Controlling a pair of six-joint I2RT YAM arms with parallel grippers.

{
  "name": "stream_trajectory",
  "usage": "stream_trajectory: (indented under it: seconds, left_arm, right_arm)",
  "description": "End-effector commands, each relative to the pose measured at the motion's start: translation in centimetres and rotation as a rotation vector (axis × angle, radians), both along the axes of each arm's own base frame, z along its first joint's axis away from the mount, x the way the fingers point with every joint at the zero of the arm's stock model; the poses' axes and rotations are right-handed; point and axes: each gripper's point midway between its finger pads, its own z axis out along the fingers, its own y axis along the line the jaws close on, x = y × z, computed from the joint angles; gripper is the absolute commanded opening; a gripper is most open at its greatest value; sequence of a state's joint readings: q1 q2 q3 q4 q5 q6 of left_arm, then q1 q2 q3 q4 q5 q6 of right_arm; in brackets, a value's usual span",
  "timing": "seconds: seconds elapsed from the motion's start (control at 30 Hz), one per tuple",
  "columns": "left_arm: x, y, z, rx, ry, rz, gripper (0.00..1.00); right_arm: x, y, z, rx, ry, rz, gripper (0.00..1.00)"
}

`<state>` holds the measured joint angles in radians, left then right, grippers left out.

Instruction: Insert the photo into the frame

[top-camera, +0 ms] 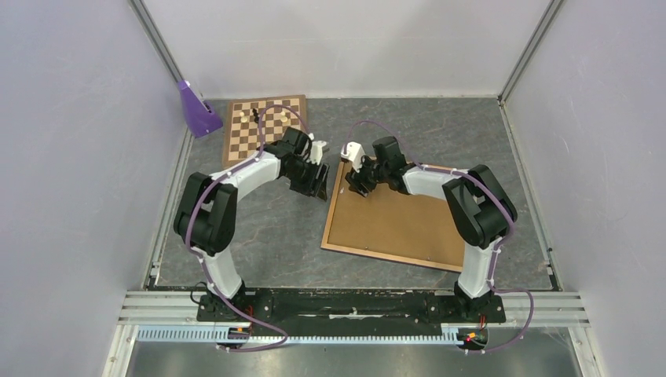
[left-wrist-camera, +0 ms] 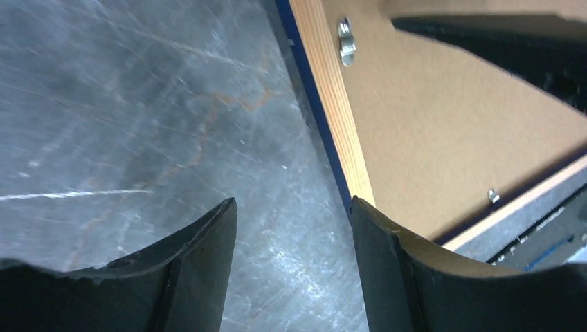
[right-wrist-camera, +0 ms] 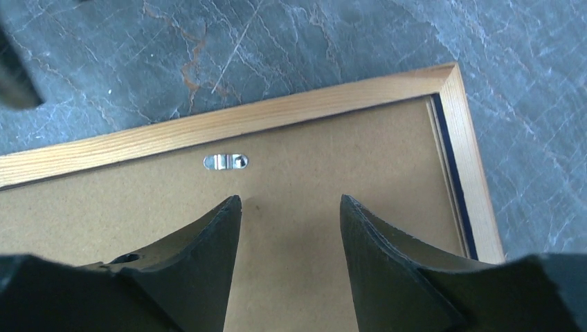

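The frame [top-camera: 330, 228] lies back up on the table right of centre, its light wood rail [right-wrist-camera: 277, 114] around a brown backing board [top-camera: 400, 224]. A dark blue edge [left-wrist-camera: 325, 131] shows along its left side. The photo is hidden. My left gripper [top-camera: 320, 187] stands open over bare table just left of the frame's left rail [left-wrist-camera: 339, 117], nothing between its fingers. My right gripper [top-camera: 360, 188] stands open low over the backing board [right-wrist-camera: 311, 173] near the frame's far left corner, just short of a metal clip [right-wrist-camera: 226, 162].
A chessboard [top-camera: 263, 126] with a few pieces lies at the back left, and a purple wedge [top-camera: 196, 110] stands in the corner beside it. Grey marbled table [top-camera: 267, 236] surrounds the frame. Walls close in left, right and behind.
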<state>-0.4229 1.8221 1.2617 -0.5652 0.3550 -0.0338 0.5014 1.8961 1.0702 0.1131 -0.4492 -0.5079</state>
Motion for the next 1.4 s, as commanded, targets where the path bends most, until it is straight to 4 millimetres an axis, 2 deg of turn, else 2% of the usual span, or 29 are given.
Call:
stream_trajectory:
  seconds: [0.0,0.3,0.7,0.93,1.37]
  left_arm:
    - [-1.4,-1.6,1.4,-0.128,-0.023,-0.059,0.67]
    - [-2.5,-3.0,-0.2,-0.143,-0.011,-0.028,0.64]
    - [-3.8,-2.9,-1.8,-0.159,0.034,0.026,0.42]
    - [-4.5,-3.2,-2.6,-0.175,0.082,0.022,0.40]
    - [-4.5,-3.3,-2.8,-0.171,0.089,0.022,0.40]
  right_arm:
    - [1.4,1.3,1.3,-0.018,-0.051,0.017,0.57]
    - [0.7,1.7,0.8,-0.042,-0.044,0.055,0.57]
    - [0.7,2.6,-0.3,-0.025,-0.013,0.041,0.56]
    - [0.6,3.0,-0.6,-0.015,0.003,0.037,0.56]
    - [-0.1,3.7,-0.7,0.020,0.039,0.031,0.56]
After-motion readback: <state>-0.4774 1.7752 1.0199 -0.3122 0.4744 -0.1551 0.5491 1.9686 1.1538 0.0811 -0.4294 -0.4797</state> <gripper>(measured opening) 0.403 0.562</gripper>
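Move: The frame's left rail runs by my left hand: its middle is about 4 cm back, 4 cm to the right and 4 cm below, with the frame's near-left corner some 16 cm straight back. The metal clip is about 3 cm left of my right hand, 2 cm back and 2 cm below; from that hand the frame's far-left corner lies roughly 6 cm ahead and 4 cm left, and the rail's middle 6 cm back and 7 cm left. I bring my left hand back about 4.5 cm, down and to the right about 3 cm each, onto the left rail, narrowing its fingers partway until the nearer one rests on the wood, then I hold there. Meanwhile my right hand, opening unchanged, rises a touch, then eases left and slightly down, 2.5 cm in all, bringing its rear fingertip against the metal clip. ##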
